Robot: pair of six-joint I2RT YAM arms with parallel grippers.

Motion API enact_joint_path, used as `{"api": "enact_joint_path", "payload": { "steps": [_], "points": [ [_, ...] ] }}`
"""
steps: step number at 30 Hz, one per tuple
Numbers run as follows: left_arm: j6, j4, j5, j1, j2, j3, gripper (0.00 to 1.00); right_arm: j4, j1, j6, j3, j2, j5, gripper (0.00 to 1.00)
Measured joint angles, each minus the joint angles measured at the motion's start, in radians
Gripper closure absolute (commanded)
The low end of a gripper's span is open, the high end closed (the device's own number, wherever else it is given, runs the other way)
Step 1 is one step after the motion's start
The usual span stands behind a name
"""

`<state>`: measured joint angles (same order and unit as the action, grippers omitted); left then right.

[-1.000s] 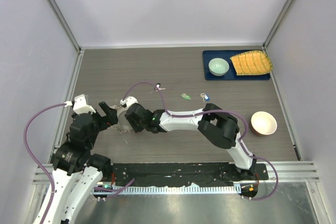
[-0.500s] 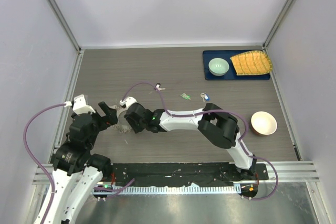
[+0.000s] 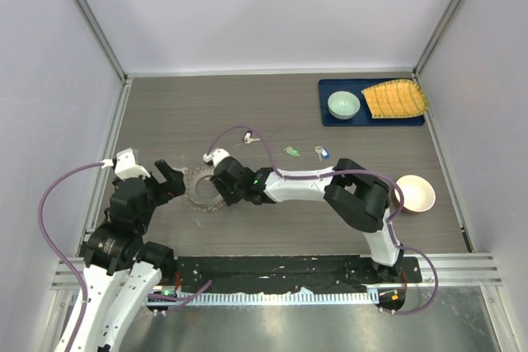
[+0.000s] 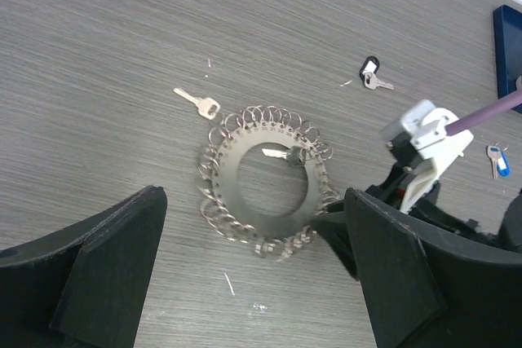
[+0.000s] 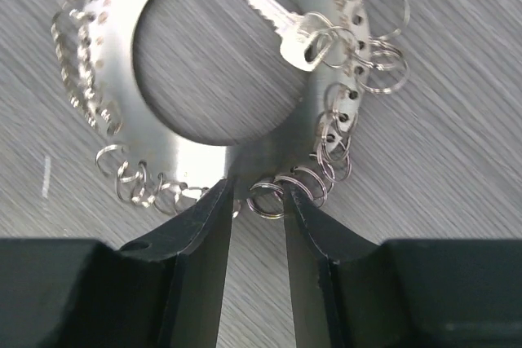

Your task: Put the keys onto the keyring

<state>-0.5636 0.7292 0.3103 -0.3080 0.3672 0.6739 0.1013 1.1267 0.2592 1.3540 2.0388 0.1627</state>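
Observation:
The keyring [image 3: 198, 188] is a flat silver disc with a wide hole, its rim strung with small wire rings, lying on the table. Two silver keys [image 5: 289, 26] hang on it. The green key [image 3: 290, 152] and blue key [image 3: 321, 152] lie loose further right. My right gripper [image 5: 257, 193] is narrowly open at the disc's near edge, with a small ring [image 5: 267, 200] between its tips but not pinched. My left gripper [image 4: 253, 283] is wide open just short of the keyring [image 4: 265, 177], holding nothing.
A bare silver key [image 4: 196, 102] lies just beyond the ring, and a black-headed key [image 4: 371, 71] further back. A blue tray [image 3: 330, 86] at the back right holds a green bowl [image 3: 343, 105] and an orange object [image 3: 396, 98]. A beige bowl [image 3: 414, 194] sits right.
My right gripper has moved to the right, dragging the keyring along, and its jaws have parted slightly. The left arm has not moved.

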Motion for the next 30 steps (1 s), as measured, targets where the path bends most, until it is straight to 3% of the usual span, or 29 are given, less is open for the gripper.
{"api": "enact_joint_path", "payload": {
  "steps": [15, 23, 30],
  "points": [
    [0.000, -0.005, -0.022, 0.023, 0.013, -0.002, 0.05, 0.108, -0.056, -0.061, -0.126, -0.231, -0.005, 0.58],
    [0.000, -0.011, -0.027, 0.027, 0.022, -0.003, 0.05, 0.068, -0.178, -0.072, -0.201, -0.237, -0.125, 0.59],
    [0.000, -0.019, -0.043, 0.035, 0.026, -0.004, 0.05, -0.023, -0.167, -0.022, -0.280, -0.225, -0.212, 0.62]
  ]
}}
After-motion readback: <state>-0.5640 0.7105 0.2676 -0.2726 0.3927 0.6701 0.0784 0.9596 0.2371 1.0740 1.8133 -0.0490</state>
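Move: The right fingertips, a third open, straddle a small ring at the near right edge of the keyring, whose centre lies about 4 cm ahead, 5 cm left and 1 cm below. One key lies 7 cm ahead and 5 left, another 10 ahead and 12 left; the black-fob key is some 20 cm ahead and 8 right. From the left hand, the keyring lies roughly 8 cm ahead, 9 right and 18 below. With its fingertips at the small rings, the right hand drags the keyring to the right, sweeping about 5 cm low over the table, then comes free and hops some 4 cm up and a little forward. Still drifting right, it sinks and draws back to its starting height, about 8 cm right of where it began, tipping slightly steeper, fingers still partly open. ##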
